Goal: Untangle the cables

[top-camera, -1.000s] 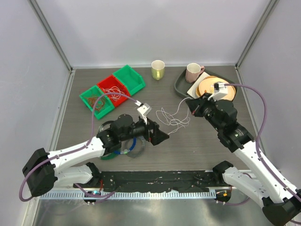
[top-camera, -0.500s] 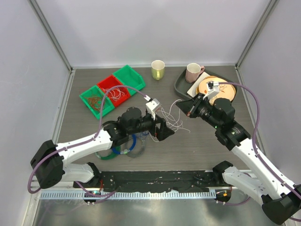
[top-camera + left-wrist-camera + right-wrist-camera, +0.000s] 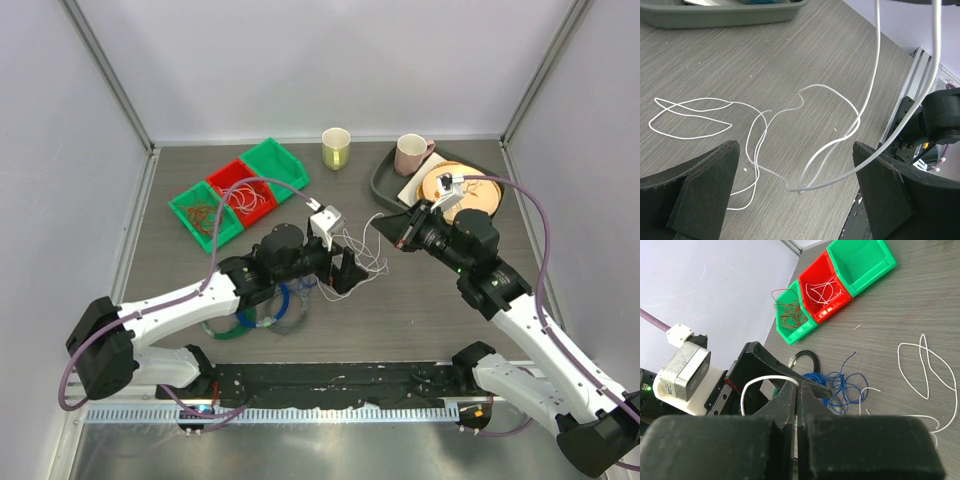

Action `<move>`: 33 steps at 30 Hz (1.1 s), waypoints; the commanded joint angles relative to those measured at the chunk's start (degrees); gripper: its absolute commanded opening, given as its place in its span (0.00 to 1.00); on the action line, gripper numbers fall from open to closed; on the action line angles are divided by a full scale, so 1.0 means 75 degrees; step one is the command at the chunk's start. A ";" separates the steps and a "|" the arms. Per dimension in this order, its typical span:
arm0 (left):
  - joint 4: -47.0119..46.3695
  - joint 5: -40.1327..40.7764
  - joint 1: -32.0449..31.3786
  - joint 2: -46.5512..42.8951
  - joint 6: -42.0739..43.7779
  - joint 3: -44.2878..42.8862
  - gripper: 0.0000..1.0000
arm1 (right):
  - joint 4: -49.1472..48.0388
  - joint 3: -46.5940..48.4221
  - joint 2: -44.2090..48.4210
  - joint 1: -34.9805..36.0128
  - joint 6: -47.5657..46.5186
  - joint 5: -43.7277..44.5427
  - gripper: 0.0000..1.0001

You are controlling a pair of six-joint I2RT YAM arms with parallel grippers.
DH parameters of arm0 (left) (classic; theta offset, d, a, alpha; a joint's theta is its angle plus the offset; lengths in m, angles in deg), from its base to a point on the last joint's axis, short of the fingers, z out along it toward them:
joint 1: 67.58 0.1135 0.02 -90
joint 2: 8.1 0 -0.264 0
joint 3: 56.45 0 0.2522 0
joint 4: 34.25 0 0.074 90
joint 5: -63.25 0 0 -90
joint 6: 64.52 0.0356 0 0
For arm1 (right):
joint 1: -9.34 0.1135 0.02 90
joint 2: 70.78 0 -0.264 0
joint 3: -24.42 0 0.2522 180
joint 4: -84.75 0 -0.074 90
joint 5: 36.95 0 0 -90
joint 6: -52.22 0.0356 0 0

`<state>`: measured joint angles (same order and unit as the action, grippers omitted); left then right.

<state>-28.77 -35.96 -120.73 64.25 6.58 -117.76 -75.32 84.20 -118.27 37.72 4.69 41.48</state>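
A tangle of thin white cables [image 3: 362, 250] lies mid-table, part of it lifted. My right gripper [image 3: 406, 228] is shut on one white strand [image 3: 764, 381], which arcs out of its closed tips [image 3: 799, 387]. My left gripper [image 3: 346, 272] hangs wide open just over the tangle. In its wrist view a raised white loop [image 3: 830, 155] runs between the two fingers [image 3: 705, 195] without touching either. Thin blue cable [image 3: 842, 385] lies scribbled beside the left arm. More white wire sits in the red bin [image 3: 824, 292] and brownish wire in the green bin [image 3: 791, 315].
An empty green bin [image 3: 275, 167] stands next to the red one. Thick black, blue and green coils [image 3: 262, 310] lie under the left arm. A yellow mug [image 3: 336, 148] stands at the back, and a grey tray [image 3: 381, 182] holds a pink mug and plates at the back right.
My left gripper has shifted slightly at the white tangle. My right gripper shifted slightly left, drawing the white strand with it. Both have barely moved in the last half second.
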 commanded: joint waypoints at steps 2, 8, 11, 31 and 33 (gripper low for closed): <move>-0.0350 -0.0470 -0.0016 0.0254 0.0211 -0.0468 1.00 | -0.0542 -0.0030 0.0097 0.0001 0.0137 -0.0261 0.01; -0.0456 -0.0881 -0.0214 0.0863 0.0094 -0.0644 1.00 | -0.0542 -0.0031 0.0073 0.0001 0.0113 -0.0168 0.01; -0.0467 -0.0776 -0.0250 0.0946 -0.0023 -0.0551 0.81 | -0.0495 -0.0007 0.0097 0.0001 0.0055 -0.0040 0.01; -0.0657 0.2528 -0.0273 -0.3635 -0.1195 0.1114 0.00 | -0.0282 -0.0662 0.0226 0.0001 -0.2277 0.0735 0.60; -0.0445 0.2599 -0.0273 -0.3880 -0.1056 0.0904 0.00 | -0.0506 -0.1049 0.0086 0.0001 -0.2219 0.0547 0.63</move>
<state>-34.62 -21.30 -122.67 38.62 -0.89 -107.79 -75.25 80.11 -116.54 37.72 -8.22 47.03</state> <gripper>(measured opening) 0.036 0.609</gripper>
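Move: The white cable hangs from my shut right fingers and crosses in front of my open left hand. The strand I want is about 3 cm to the right of my left hand, 1 cm back and 2 cm lower. From my right hand it is some 5 cm back, 2 cm left and 11 cm below. On the table about 18 cm under my left hand, the blue cable lies 7 cm ahead and 9 cm left, and the clear ring 14 cm left and 1 cm back. I ease my left hand right and down, about 3 cm each way, shut its fingers on the white strand, then lift it some 12 cm while drawing left about 10 cm, my fingertips tipping up roughly 25 degrees to near level. Once the left pinch is made, my right fingers part and let go of the cable, and that hand sinks about 3 cm and drifts 2 cm right. ##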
